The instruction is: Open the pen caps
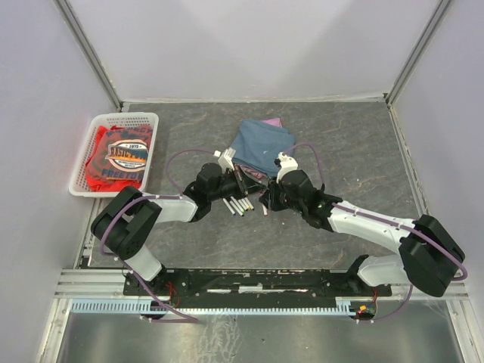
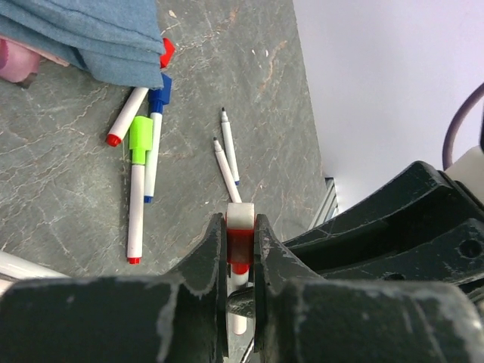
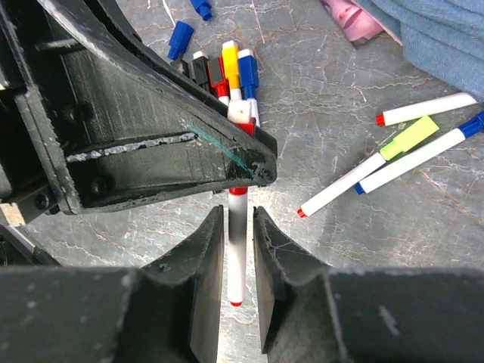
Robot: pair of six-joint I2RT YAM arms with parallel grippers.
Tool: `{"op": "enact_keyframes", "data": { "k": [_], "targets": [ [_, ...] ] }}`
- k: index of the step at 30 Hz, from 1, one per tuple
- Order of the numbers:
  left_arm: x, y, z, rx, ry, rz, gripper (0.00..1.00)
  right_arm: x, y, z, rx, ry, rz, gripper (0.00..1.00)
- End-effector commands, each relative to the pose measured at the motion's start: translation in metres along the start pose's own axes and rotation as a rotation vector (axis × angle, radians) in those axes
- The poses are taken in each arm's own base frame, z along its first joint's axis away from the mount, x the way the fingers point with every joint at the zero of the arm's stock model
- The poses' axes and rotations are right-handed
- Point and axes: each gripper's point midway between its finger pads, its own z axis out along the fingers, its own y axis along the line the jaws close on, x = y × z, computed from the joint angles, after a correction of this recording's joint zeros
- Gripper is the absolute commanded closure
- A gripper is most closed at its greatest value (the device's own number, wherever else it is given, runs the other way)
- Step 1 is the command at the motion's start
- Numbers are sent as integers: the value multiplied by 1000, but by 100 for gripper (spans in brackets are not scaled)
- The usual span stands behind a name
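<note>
My left gripper (image 2: 241,240) is shut on the red cap (image 2: 240,248) of a white-barrelled pen (image 3: 237,253), well above the table. In the right wrist view that pen's barrel hangs between the fingers of my right gripper (image 3: 238,227), which stands slightly open with a thin gap on each side. The two grippers meet at mid-table, left gripper (image 1: 245,187) against right gripper (image 1: 268,198). More pens lie near: a green-capped one (image 2: 139,170), a blue-capped one (image 2: 156,125) and two uncapped ones (image 2: 228,160). A cluster of yellow, blue, black and red caps (image 3: 229,66) sits beyond the left finger (image 3: 151,136).
A folded blue cloth (image 1: 261,144) lies just behind the grippers, with something pink (image 3: 346,15) under its edge. A white basket (image 1: 82,170) holding a red printed cloth stands at the left. Loose blue caps (image 3: 180,39) lie on the grey table.
</note>
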Motion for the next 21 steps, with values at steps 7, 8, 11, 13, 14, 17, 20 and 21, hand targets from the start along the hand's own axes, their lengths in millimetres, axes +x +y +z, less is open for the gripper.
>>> {"op": "enact_keyframes", "data": {
  "k": [7,8,11,13,14,17,20,21],
  "targets": [
    [-18,-47,-2,163,-34,56,97,-8,14,-1,-77,-38,16,87],
    [-18,-47,-2,166,-34,57,97,-9,13,-1,-73,-38,17,97],
    [-27,-43,0,146,-71,33,97,-5,3,1,-26,-19,1,99],
    [-38,-34,7,94,-120,8,97,-1,-9,6,42,4,-27,99],
    [-45,-27,11,54,-148,-3,97,2,-22,10,109,14,-44,99],
    [-68,-6,23,-108,-260,1,97,8,-50,12,289,43,-121,99],
    [-84,9,24,-237,-366,7,97,7,-67,11,405,21,-159,99],
    [-87,10,25,-244,-385,0,97,7,-71,10,432,16,-169,99]
  ]
}}
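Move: The red pen's barrel sits right between the right hand's open fingertips, and about 4 cm straight back from the left hand, which already pinches its red cap. From the right hand the green pen lies roughly 2 cm ahead and 6 cm right, the row of other pens some 2 cm back and 7 cm left, and the folded cloth about 14 cm straight ahead, all some 7 cm below. Right fingers close on the barrel; then both hands, left keeping the cap, go about 3 cm forward, right also sinking. ##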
